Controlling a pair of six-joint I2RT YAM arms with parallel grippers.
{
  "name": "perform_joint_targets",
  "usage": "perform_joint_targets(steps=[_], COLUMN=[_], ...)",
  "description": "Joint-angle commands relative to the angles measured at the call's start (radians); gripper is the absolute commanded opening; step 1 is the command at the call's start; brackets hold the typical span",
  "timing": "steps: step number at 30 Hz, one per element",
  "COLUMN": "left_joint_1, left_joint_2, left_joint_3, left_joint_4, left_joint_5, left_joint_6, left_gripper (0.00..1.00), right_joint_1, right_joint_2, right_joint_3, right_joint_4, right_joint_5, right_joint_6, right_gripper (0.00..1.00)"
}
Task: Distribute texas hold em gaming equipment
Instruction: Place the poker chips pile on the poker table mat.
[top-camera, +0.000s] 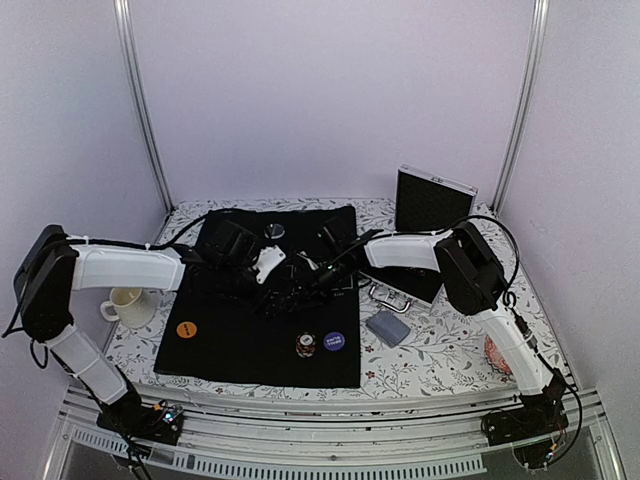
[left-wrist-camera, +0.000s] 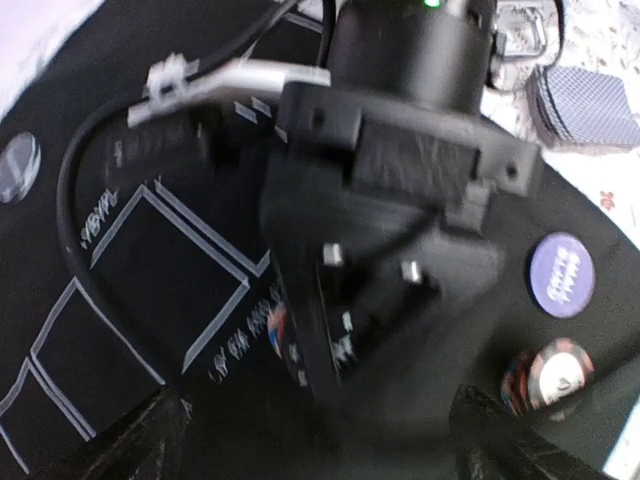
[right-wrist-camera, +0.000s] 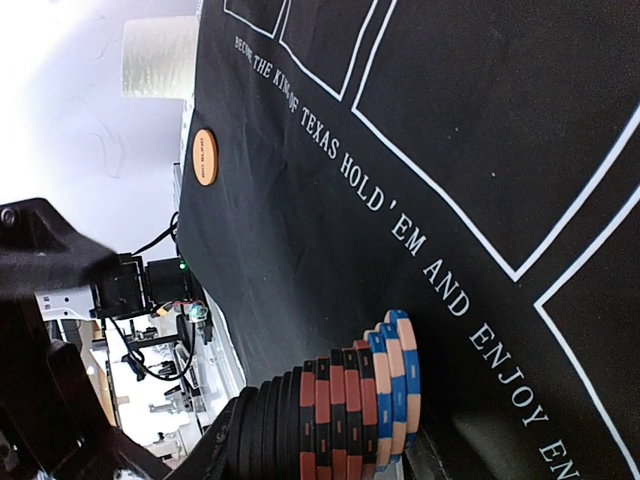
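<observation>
My right gripper is shut on a row of poker chips, black, red-and-black and blue-and-cream, held just above the black Texas Hold'em mat. In the top view it sits mid-mat. My left gripper is open, its fingers spread above the right arm's wrist. A chip stack and a purple disc lie near the mat's front edge. An orange disc lies front left and a silver disc at the back. A card deck rests right of the mat.
A cream mug stands left of the mat, under the left arm. A black case stands open at the back right, with a metal handle in front of it. A red patterned disc lies by the right arm.
</observation>
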Motion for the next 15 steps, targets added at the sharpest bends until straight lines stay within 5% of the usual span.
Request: perform_joint_targets(steps=[1,15], left_joint_1=[-0.011,-0.001], left_joint_2=[0.060,0.197], left_joint_3=[-0.024,-0.002], left_joint_4=[0.196,0.301], left_joint_5=[0.004,0.017], left_joint_6=[0.022,0.101], left_gripper=[0.90,0.62], right_joint_1=[-0.008,-0.011], right_joint_2=[0.021,0.014], right_joint_3=[-0.028,-0.052], right_joint_4=[0.054,0.066], right_joint_5=[-0.024,-0.034], right_joint_6=[0.019,0.016], right_gripper=[0.08,0.07])
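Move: The poker chips pile stands upright between the right hand's fingers, its middle about 1 cm below that hand's point, with its blue end down by the mat. From the left hand the pile is some 2 cm ahead, 4 cm to the right and 5 cm below. The standing chip stack is roughly 9 cm back and 6 cm right of the left hand, and the small blind button about 8 cm back and 12 cm right, both lower than the pile's middle. Onto the upright poker chips pile the left hand comes down about 3.5 cm from above, while also travelling some 2.5 cm right and 2 cm forward. Its wide-open fingers close by about a third on the way; whether they touch the chips can't be seen. The right hand stays in place and keeps its grip on the pile. ##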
